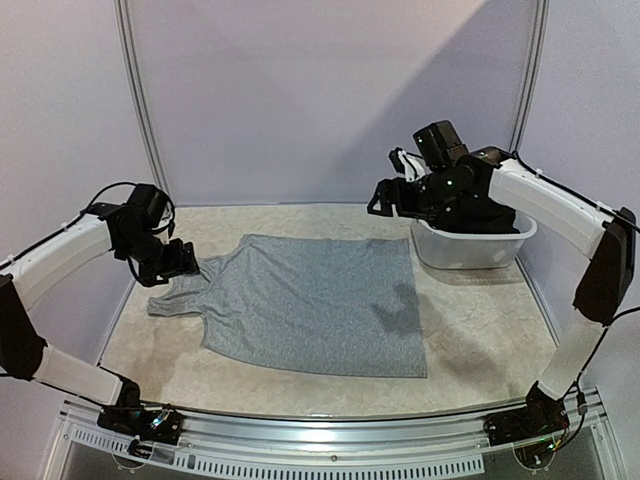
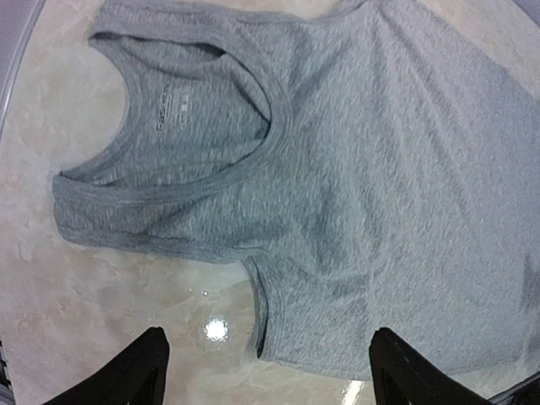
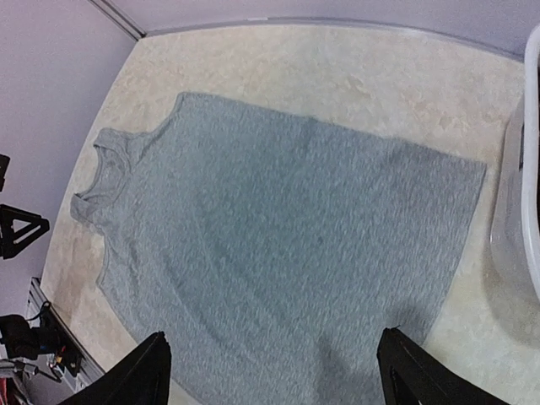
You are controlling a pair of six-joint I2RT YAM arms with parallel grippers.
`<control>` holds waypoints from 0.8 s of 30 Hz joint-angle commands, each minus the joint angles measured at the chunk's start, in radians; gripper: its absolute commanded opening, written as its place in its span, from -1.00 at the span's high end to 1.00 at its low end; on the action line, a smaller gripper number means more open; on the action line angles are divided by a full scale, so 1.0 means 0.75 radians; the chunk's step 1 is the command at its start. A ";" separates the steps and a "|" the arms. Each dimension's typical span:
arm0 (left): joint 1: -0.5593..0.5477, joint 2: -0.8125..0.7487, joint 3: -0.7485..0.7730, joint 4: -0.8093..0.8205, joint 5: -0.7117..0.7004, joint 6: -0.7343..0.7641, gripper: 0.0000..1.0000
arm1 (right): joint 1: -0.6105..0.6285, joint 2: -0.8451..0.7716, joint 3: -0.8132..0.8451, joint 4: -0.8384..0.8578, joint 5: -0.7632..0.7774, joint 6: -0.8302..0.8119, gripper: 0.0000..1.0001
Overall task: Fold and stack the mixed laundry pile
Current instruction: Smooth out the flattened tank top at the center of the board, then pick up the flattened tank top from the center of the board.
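A light grey sleeveless top (image 1: 310,300) lies spread flat on the table, neckline and straps to the left, hem to the right. My left gripper (image 1: 190,262) hovers low at the strap end, open with nothing between its fingers; in the left wrist view the neckline and armhole edge (image 2: 261,312) lie just ahead of the left gripper (image 2: 270,337). My right gripper (image 1: 385,200) hangs high above the top's far right corner, open and empty. From the right gripper (image 3: 272,337) most of the top (image 3: 270,245) shows below. Other garments of the laundry pile show partly, black, in the basket.
A white plastic laundry basket (image 1: 470,250) stands at the back right under the right arm, its rim (image 3: 530,169) at the right wrist view's edge; its black contents are partly hidden. Purple walls close the back and sides. A metal rail (image 1: 320,440) runs along the near edge.
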 commanded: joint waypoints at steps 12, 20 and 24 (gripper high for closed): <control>-0.147 -0.171 -0.455 0.122 0.078 -0.235 -0.27 | 0.017 -0.458 -0.668 -0.152 0.193 0.173 -0.68; -0.147 -0.062 -0.606 0.350 0.198 -0.258 -0.08 | 0.018 -0.581 -0.983 -0.148 0.122 0.301 -0.62; -0.146 -0.014 -0.646 0.423 0.230 -0.251 0.02 | 0.017 -0.621 -1.055 -0.162 0.127 0.339 -0.61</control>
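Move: The tank top's near armhole corner lies about 8 cm back and 4 cm to the right of the left hand, some 15 cm below it; the near shoulder strap is about 3 cm ahead and 4 cm left of that hand. The near hem corner is roughly 24 cm back and 8 cm right of the right hand, 26 cm down. From the right hand, the tank top's middle is about 4 cm back and 17 cm left, the laundry basket some 19 cm ahead and 26 cm right. The tank top's near armhole corner is what the left hand comes down on, sinking about 12 cm while drawing back 9, tipping its fingers more upright and closing them about halfway around the spot. The near hem corner draws the right hand, which swings back, down and to the right by some 25 cm in all, fingers still wide open and turning downward, ending high over the bare board beside the hem. ##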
